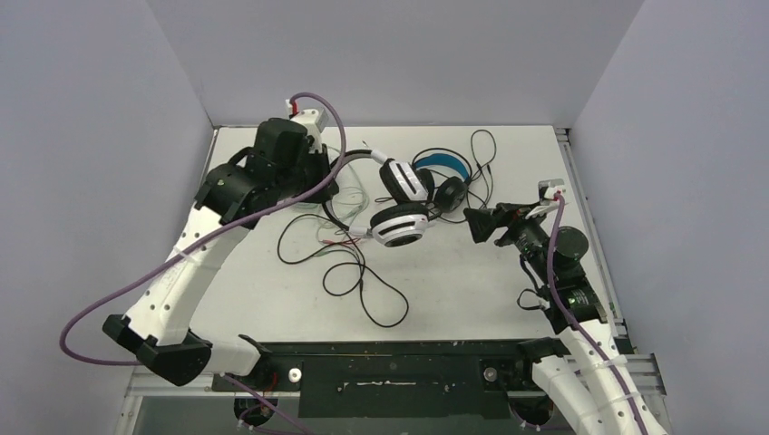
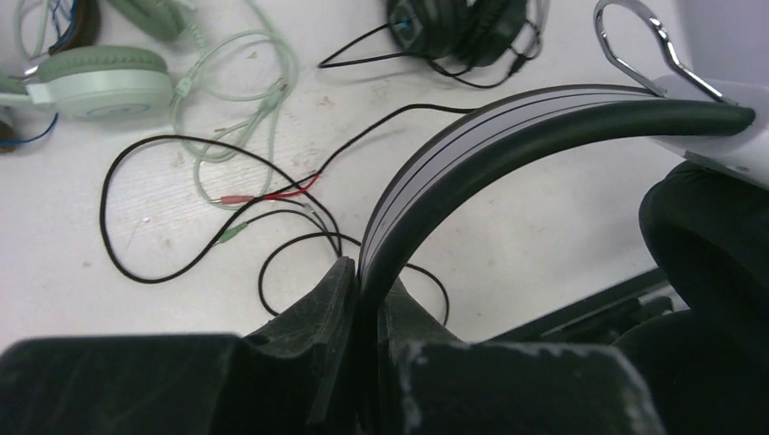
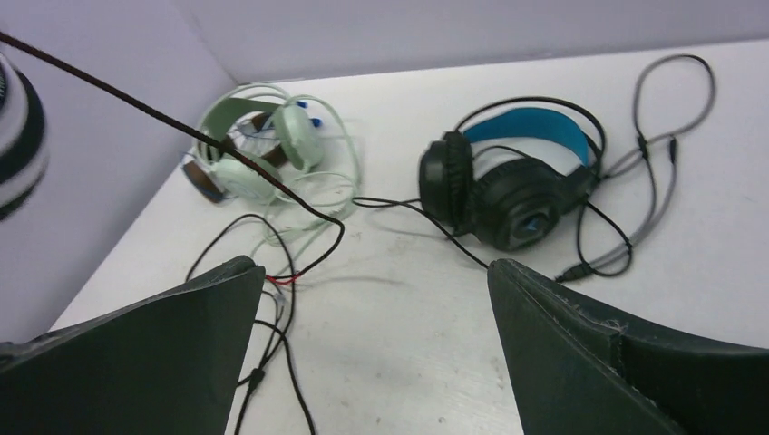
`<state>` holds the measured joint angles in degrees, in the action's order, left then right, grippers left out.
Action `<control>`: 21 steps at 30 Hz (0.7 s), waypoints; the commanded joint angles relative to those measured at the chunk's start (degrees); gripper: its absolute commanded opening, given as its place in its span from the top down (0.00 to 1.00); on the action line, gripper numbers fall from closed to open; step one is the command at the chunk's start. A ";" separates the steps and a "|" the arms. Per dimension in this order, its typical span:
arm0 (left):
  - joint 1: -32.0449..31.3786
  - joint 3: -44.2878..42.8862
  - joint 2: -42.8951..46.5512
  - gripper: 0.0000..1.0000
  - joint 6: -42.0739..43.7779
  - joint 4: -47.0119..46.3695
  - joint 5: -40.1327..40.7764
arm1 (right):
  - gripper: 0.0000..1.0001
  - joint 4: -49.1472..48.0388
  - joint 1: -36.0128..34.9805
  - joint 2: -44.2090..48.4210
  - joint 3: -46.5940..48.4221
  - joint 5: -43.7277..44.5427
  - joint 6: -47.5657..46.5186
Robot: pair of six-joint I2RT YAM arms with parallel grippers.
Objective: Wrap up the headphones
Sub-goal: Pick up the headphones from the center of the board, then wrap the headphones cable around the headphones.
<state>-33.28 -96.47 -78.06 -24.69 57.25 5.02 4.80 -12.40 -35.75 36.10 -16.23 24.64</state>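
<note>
My left gripper [image 2: 370,288] is shut on the black-striped headband [image 2: 508,127] of the white headphones [image 1: 399,225], holding them lifted at the table's back left. Their black cord [image 1: 363,281] trails in loops over the table and crosses the right wrist view as a taut line [image 3: 181,127]. The black headphones with a blue headband [image 3: 512,181] lie flat just past my right gripper [image 3: 370,270]. That gripper is wide open with only bare table between its fingers. The mint green headphones [image 3: 263,145] rest on the brown pair [image 3: 201,181] near the far left wall.
A grey cord with a plug [image 3: 653,154] loops to the right of the black headphones. Pale green cord [image 2: 245,100] and thin red and green plug ends [image 2: 263,197] tangle with the black cord. Grey walls [image 1: 109,136] close in the table's left, back and right sides.
</note>
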 commanded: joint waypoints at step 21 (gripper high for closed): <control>-0.47 -23.49 3.69 1.00 -6.93 6.03 -15.94 | 0.06 -48.52 -26.09 -26.93 -2.60 -17.10 -15.70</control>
<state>-33.67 -116.07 -75.53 -28.42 66.46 -8.14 -32.73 -37.01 -59.24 32.75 -30.98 12.99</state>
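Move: The headphones already hang by their band from the left hand, ear cups about 13 cm to its right, 4 cm back and roughly level with it. From the open right hand those cups lie some 16 cm left, 2 cm ahead and 4 cm above. The black-and-blue headset rests about 18 cm ahead of the right hand, 10 cm left and 24 cm below; the mint headphones lie roughly 18 cm ahead of the left hand, 11 cm left and 29 cm down. The headphones are carried on upward about 11 cm and back some 6 cm by the left hand, its shut fingers keeping their pinch on the band as the wrist rolls its left side down. Meanwhile the right hand, still wide open and staying about level, swings some 17 cm left and finally slightly back, turning about 40 degrees counter-clockwise, in under the ear cups towards the cord hanging there. ##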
